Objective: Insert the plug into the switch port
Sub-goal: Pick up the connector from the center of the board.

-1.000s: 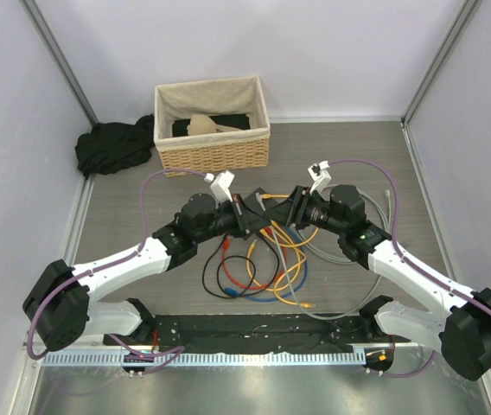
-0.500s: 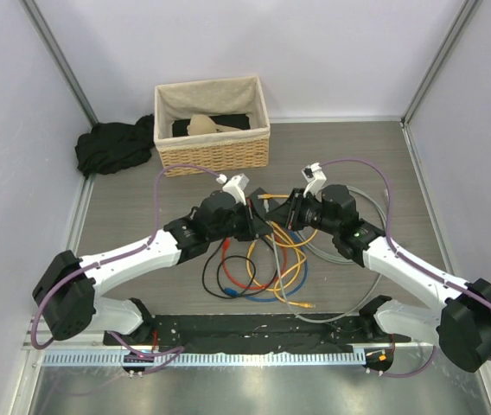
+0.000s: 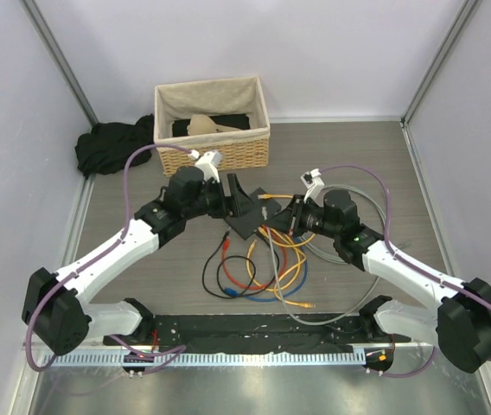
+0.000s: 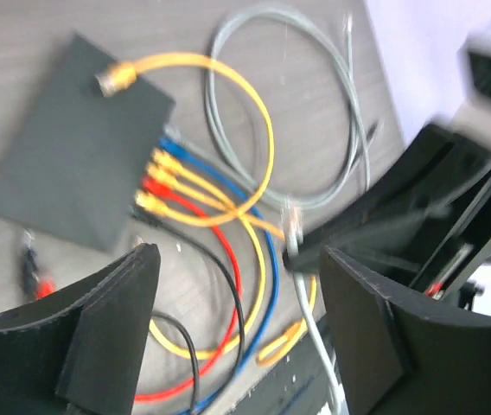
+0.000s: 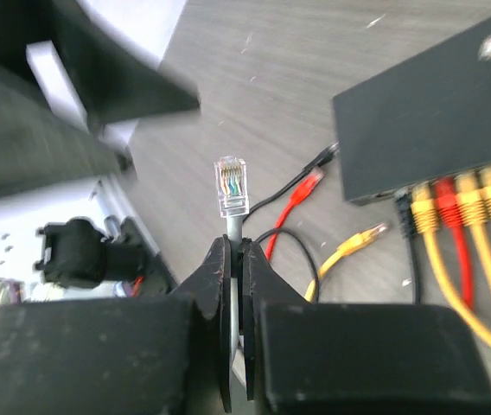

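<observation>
The switch (image 3: pixel 247 222) is a flat dark-grey box lying mid-table, with yellow, red and blue cables (image 5: pixel 453 203) plugged along one edge (image 4: pixel 155 177). My right gripper (image 5: pixel 235 246) is shut on a grey cable just behind its clear plug (image 5: pixel 232 186), which sticks up above the jaws. The plug is off the table, left of the switch (image 5: pixel 427 112) in the right wrist view. My left gripper (image 4: pixel 237 259) is open and holds nothing, hanging over the left side of the switch (image 4: pixel 73 151). From above, the left gripper (image 3: pixel 235 192) and right gripper (image 3: pixel 290 220) flank the switch.
A wicker basket (image 3: pixel 213 149) stands at the back with a black cloth (image 3: pixel 111 147) to its left. Loose red (image 5: pixel 310 183), yellow (image 5: pixel 368 233) and black plug ends lie by the switch. A grey cable loop (image 4: pixel 315 112) and coloured cable loops (image 3: pixel 254 268) cover the table's middle.
The left gripper has opened and drawn back to the left, toward the basket. The right gripper has shut on the grey cable behind the plug.
</observation>
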Action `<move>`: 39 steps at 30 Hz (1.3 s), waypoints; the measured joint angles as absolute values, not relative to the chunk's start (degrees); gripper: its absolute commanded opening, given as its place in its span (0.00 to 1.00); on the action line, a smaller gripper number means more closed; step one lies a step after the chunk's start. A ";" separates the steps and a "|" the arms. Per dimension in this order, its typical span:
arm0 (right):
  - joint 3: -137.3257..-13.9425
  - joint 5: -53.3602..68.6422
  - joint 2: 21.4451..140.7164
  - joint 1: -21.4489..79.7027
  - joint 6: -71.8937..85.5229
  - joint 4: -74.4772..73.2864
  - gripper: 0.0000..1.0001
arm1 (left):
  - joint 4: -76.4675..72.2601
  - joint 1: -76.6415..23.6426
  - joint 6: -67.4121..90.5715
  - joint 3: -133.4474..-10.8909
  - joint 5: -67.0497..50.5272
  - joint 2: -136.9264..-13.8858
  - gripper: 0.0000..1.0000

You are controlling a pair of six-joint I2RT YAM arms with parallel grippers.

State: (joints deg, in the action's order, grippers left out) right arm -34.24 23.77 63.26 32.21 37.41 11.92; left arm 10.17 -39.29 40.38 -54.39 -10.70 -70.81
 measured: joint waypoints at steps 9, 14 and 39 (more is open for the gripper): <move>-31.09 30.09 63.26 31.24 41.10 17.19 0.01 | -1.98 -35.70 42.70 -54.30 -25.06 -77.45 0.73; -30.87 31.27 63.24 31.03 42.44 19.25 0.01 | -9.02 -35.73 46.57 -52.42 -29.85 -81.69 0.62; -27.33 32.93 61.32 29.12 46.19 24.14 0.20 | -28.18 -35.57 62.35 -44.66 -36.23 -83.90 0.00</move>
State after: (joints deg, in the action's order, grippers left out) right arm -27.33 32.93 61.32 29.12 46.19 24.14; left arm -28.18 -35.57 62.35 -44.66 -36.23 -83.90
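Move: The grey cable's plug stands some 6 cm to the right of the open left gripper, about level with it in reach and 1 cm lower. From the right gripper, which already holds the cable just behind it, the plug is about 2 cm ahead, 2 cm left and 2 cm up. The black switch box lies roughly 8 cm ahead, 4 cm right and 18 cm below the left gripper; the plugs seated in it are about 2 cm ahead, 7 cm right and 17 cm down. Bring the left gripper about 5 cm to the right onto the plug, starting with a small hop forward and up, then dipping and coming back up as the wrist rolls some 30 degrees, its left side sinking. Close its wide-open fingers to pinch the plug. Keep the right grip on the cable shut, easing that hand back about 2 cm and slightly up. ##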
